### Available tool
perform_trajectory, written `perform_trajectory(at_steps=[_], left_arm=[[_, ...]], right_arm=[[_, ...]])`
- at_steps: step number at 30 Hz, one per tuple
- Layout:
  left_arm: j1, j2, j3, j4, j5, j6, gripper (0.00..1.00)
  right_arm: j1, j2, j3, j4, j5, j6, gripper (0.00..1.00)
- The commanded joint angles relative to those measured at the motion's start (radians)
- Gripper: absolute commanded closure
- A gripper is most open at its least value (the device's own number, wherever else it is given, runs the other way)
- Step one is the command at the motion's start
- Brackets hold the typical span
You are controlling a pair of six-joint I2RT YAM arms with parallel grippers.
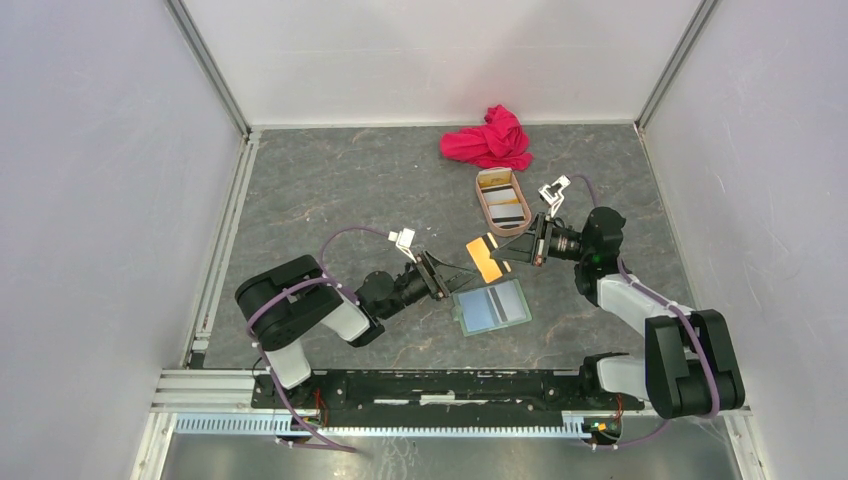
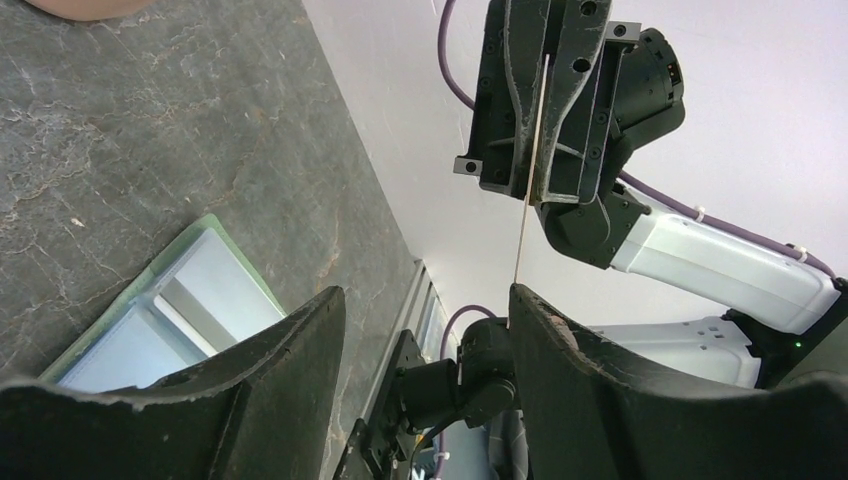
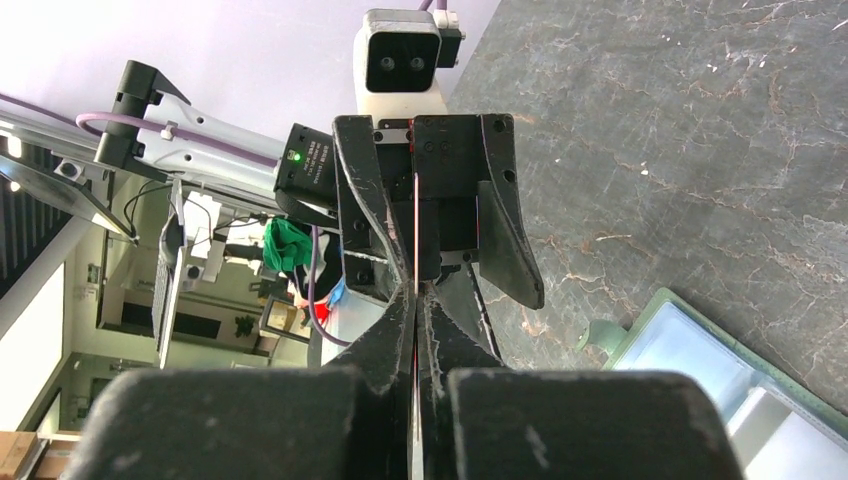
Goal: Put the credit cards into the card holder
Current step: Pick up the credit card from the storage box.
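My right gripper is shut on an orange-yellow credit card and holds it above the table. That card shows edge-on as a thin line between the pressed jaws. My left gripper faces it with its jaws apart. The card's lower edge comes down by the tip of one of its fingers, and nothing sits between the jaws. The sage-green card holder lies unfolded on the table just below both grippers, pale blue inside, with a striped card on it.
A pinkish-tan oval tray behind the grippers holds more cards. A red cloth lies crumpled near the back wall. White walls and metal rails enclose the grey stone-patterned table.
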Motion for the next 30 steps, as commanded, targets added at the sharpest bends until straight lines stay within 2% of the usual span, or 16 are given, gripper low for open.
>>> perform_trajectory(at_steps=[1, 8, 13, 21, 28, 29, 30], left_arm=[[0.001, -0.030, 0.025, 0.232, 0.024, -0.033, 0.33], [0.001, -0.112, -0.026, 0.231, -0.011, 0.006, 0.33], [0.001, -0.092, -0.006, 0.231, -0.016, -0.005, 0.34], [0.001, -0.046, 0.036, 0.232, -0.022, -0.022, 0.43], [0.002, -0.028, 0.067, 0.232, 0.007, -0.023, 0.65], [0.001, -0.025, 0.070, 0.233, 0.013, -0.024, 0.71], [0.001, -0.022, 0.074, 0.232, 0.023, -0.023, 0.87]], right_arm=[[0.012, 0.008, -0.004, 0.019, -0.004, -0.021, 1.00], [0.012, 0.011, 0.005, -0.002, 0.000, -0.048, 1.00], [0.013, 0.010, -0.008, -0.005, 0.008, -0.050, 1.00], [0.025, 0.010, -0.013, -0.002, 0.014, -0.055, 1.00], [0.034, 0.018, -0.012, -0.002, 0.017, -0.058, 1.00], [0.033, 0.016, -0.014, -0.003, 0.017, -0.060, 1.00], [0.034, 0.014, -0.014, -0.003, 0.018, -0.061, 1.00]])
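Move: The gold credit card, already in the right fingers, lies about 3 cm to the right of the left hand, 1 cm ahead and 4 cm above it; from the right hand its middle is about 2 cm left, level. The open card holder lies about 4 cm back from the right hand, straight below by some 13 cm. The storage box is roughly 22 cm ahead of the right hand, 4 cm right and 12 cm lower. Left fingertips close onto the free edge of the gold card from above and below, opposite the right hand's grip: the left hand first rises about 3.5 cm until the card sits between its half-open fingers, then narrows them to about half their gap. The right hand keeps its pinch and eases down about 1 cm. ##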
